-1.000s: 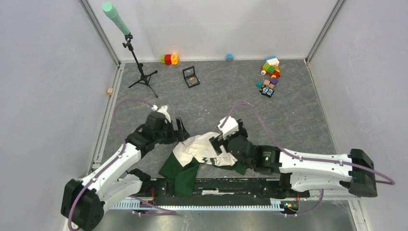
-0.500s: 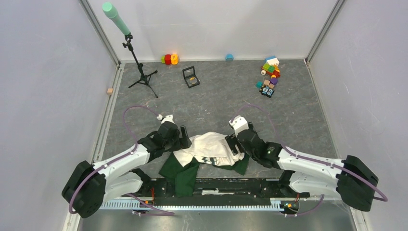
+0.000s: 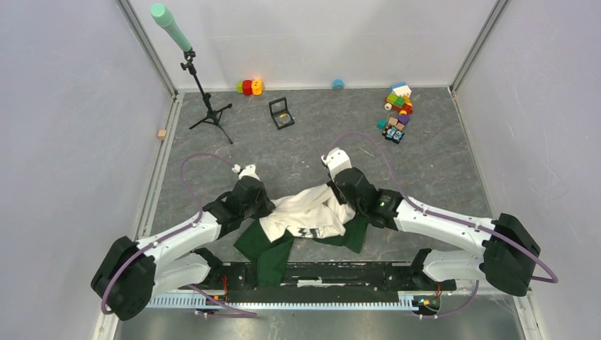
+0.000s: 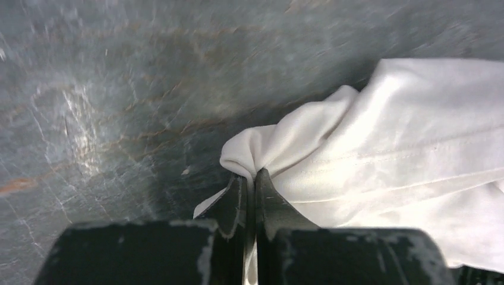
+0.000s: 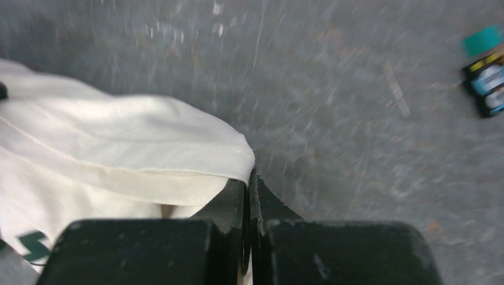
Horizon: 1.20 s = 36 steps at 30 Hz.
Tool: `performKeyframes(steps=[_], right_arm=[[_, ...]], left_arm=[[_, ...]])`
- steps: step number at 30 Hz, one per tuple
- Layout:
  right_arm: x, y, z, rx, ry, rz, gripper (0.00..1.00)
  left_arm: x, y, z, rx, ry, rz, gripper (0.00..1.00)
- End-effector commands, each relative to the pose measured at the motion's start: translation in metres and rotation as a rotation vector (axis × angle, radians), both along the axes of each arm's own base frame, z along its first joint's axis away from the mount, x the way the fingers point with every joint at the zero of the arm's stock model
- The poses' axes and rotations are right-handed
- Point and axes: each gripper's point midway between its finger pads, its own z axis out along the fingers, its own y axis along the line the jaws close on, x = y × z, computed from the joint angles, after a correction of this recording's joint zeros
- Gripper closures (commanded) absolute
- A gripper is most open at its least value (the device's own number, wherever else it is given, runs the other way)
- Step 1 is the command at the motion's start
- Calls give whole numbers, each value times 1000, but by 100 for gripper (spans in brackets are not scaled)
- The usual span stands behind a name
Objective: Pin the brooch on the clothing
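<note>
The clothing (image 3: 306,217), a cream-white T-shirt with dark green sleeves, lies crumpled on the grey floor between my two arms. My left gripper (image 3: 265,207) is shut on a fold at its left edge; in the left wrist view the fingers (image 4: 250,178) pinch white cloth (image 4: 416,136). My right gripper (image 3: 341,199) is shut on the hem at the shirt's far right; in the right wrist view the jaws (image 5: 250,181) clamp that hem (image 5: 178,148). A small round disc, seemingly the brooch (image 3: 285,120), sits in an open black box (image 3: 277,107) far behind the shirt.
A black tripod (image 3: 209,112) with a green-tipped rod stands at the back left. Coloured blocks (image 3: 396,110) lie at the back right, partly seen in the right wrist view (image 5: 486,77). A red-yellow toy (image 3: 250,86) and a blue cap (image 3: 338,84) sit by the back wall.
Both grippers went from open to shut on the shirt's edges. The right arm has moved away from the bases, drawing the cloth with it.
</note>
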Motion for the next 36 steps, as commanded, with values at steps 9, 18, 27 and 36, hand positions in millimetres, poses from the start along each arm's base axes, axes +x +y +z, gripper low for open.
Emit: performKeyframes(steps=[9, 18, 27, 36], right_arm=[[34, -46, 295, 210, -568, -196, 100], [-3, -116, 302, 349, -645, -325, 100], [-16, -166, 162, 188, -498, -546, 100], [-23, -160, 99, 191, -388, -524, 100]], left_arm=[[60, 12, 274, -3, -573, -20, 98], [29, 24, 302, 56, -547, -115, 73], [-15, 5, 164, -106, -211, -135, 7], [-4, 26, 84, -5, -88, 45, 0]])
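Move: Both hands already pinch the white part of the clothing. The bunched clothing's middle lies about 6 cm back and 8 cm right of the left hand, 3 cm below it; from the right hand it is some 9 cm back, 9 cm left and 9 cm below. The open black case stands about 28 cm ahead and 2 cm right of the left hand, and the owl block some 20 cm ahead and 19 cm right of the right hand, 8 cm below. Still pinching the clothing, both hands fling it up about 35 cm, first easing forward, fingers tipping up, then sweep back down. Near the top the left hand opens wide and lets go, coming down just back of its start. The right keeps its pinch, swings some 16 cm right and turns clockwise, ending about 10 cm higher than it began. ##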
